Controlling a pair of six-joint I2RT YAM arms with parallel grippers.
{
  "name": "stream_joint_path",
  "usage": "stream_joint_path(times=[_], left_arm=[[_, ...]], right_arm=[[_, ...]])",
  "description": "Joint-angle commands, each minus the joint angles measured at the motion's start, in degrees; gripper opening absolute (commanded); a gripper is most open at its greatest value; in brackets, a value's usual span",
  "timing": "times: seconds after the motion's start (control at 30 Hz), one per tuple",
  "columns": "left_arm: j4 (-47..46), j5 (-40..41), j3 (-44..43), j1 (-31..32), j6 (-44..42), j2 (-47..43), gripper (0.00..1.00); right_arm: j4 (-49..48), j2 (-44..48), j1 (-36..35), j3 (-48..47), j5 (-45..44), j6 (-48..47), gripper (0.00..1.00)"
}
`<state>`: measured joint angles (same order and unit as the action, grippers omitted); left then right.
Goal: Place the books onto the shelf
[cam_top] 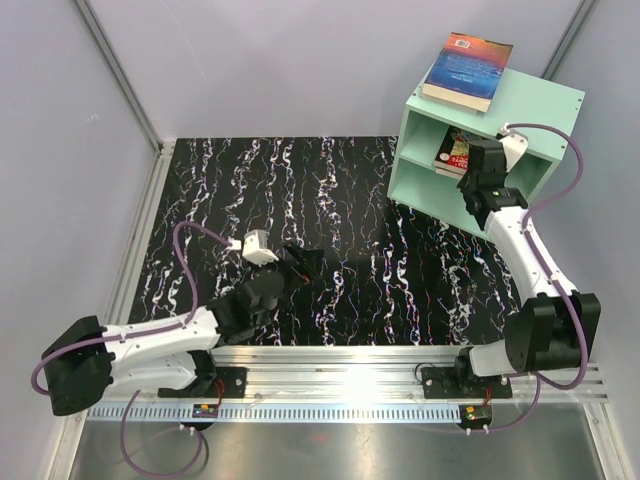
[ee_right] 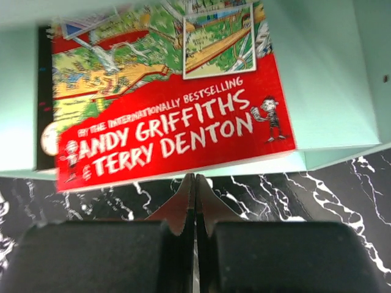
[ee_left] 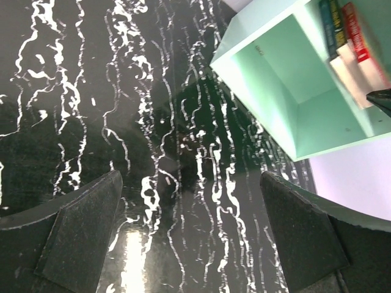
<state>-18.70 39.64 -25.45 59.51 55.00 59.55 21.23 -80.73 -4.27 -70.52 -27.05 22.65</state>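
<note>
The mint-green shelf (cam_top: 535, 105) stands at the table's far right. A thick blue-orange book (cam_top: 468, 68) lies flat on its top. A red book (cam_top: 456, 152) lies in the upper compartment on a black book (ee_right: 43, 91), its near edge sticking out a little. My right gripper (ee_right: 195, 178) is shut and empty, its tips right at the near edge of the red book (ee_right: 171, 122). My left gripper (cam_top: 305, 262) hangs open and empty over the middle of the table. The left wrist view shows the shelf (ee_left: 269, 79) with book spines (ee_left: 351, 36) in one compartment.
The black marbled table top (cam_top: 300, 200) is bounded by pale walls at the back and sides. A metal rail (cam_top: 340, 365) with the arm bases runs along the near edge. The shelf's lower compartment (ee_left: 299, 91) holds nothing.
</note>
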Motion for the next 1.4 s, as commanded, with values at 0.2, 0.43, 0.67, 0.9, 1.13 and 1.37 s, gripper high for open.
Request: stream_joint_path(times=[0.2, 0.43, 0.67, 0.9, 1.13, 1.37], left_arm=[[-3.7, 2.6, 1.0, -0.6, -1.5, 3.4, 0.99], [-2.7, 2.4, 0.9, -0.7, -0.6, 3.6, 0.99], [0.8, 0.9, -0.3, -0.7, 0.3, 2.5, 0.99], [11.7, 0.6, -1.3, -0.6, 0.0, -3.1, 0.99], [29.8, 5.3, -8.3, -0.3, -5.9, -13.0, 0.99], [35.6, 20.9, -14.2, -0.3, -26.8, -29.0, 0.99]], right_arm=[[-8.1, -5.5, 0.2, 0.3, -3.3, 2.0, 0.00], [-6.6, 5.0, 0.1, 7.7, 4.0, 5.7, 0.00], [-3.3, 24.7, -7.5, 21.7, 15.3, 9.9, 0.10], [1.8, 42.6, -25.9, 30.4, 18.7, 12.7, 0.79], [16.4, 57.4, -30.0, 26.5, 14.9, 12.3, 1.00], [21.8, 61.3, -30.1, 17.1, 8.2, 13.9, 1.00]])
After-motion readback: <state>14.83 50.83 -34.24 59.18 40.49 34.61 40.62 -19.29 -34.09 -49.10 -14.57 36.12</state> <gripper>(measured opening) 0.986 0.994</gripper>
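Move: The red book lies in the shelf's middle compartment, its middle about 9 cm ahead of the right hand's shut fingertips, 3 cm right and 2 cm below. The black book beneath it sits 9 cm ahead, 2 cm right, 4 cm below; the blue-orange book is on the shelf top, some 13 cm ahead, 1 cm left, 14 cm up. From the left hand, the red book is roughly 25 cm ahead, 40 cm right, 5 cm higher. Right hand edges 2 cm forward at the red book, withdraws 25 cm back-left, opening; left hand rises leftward. ##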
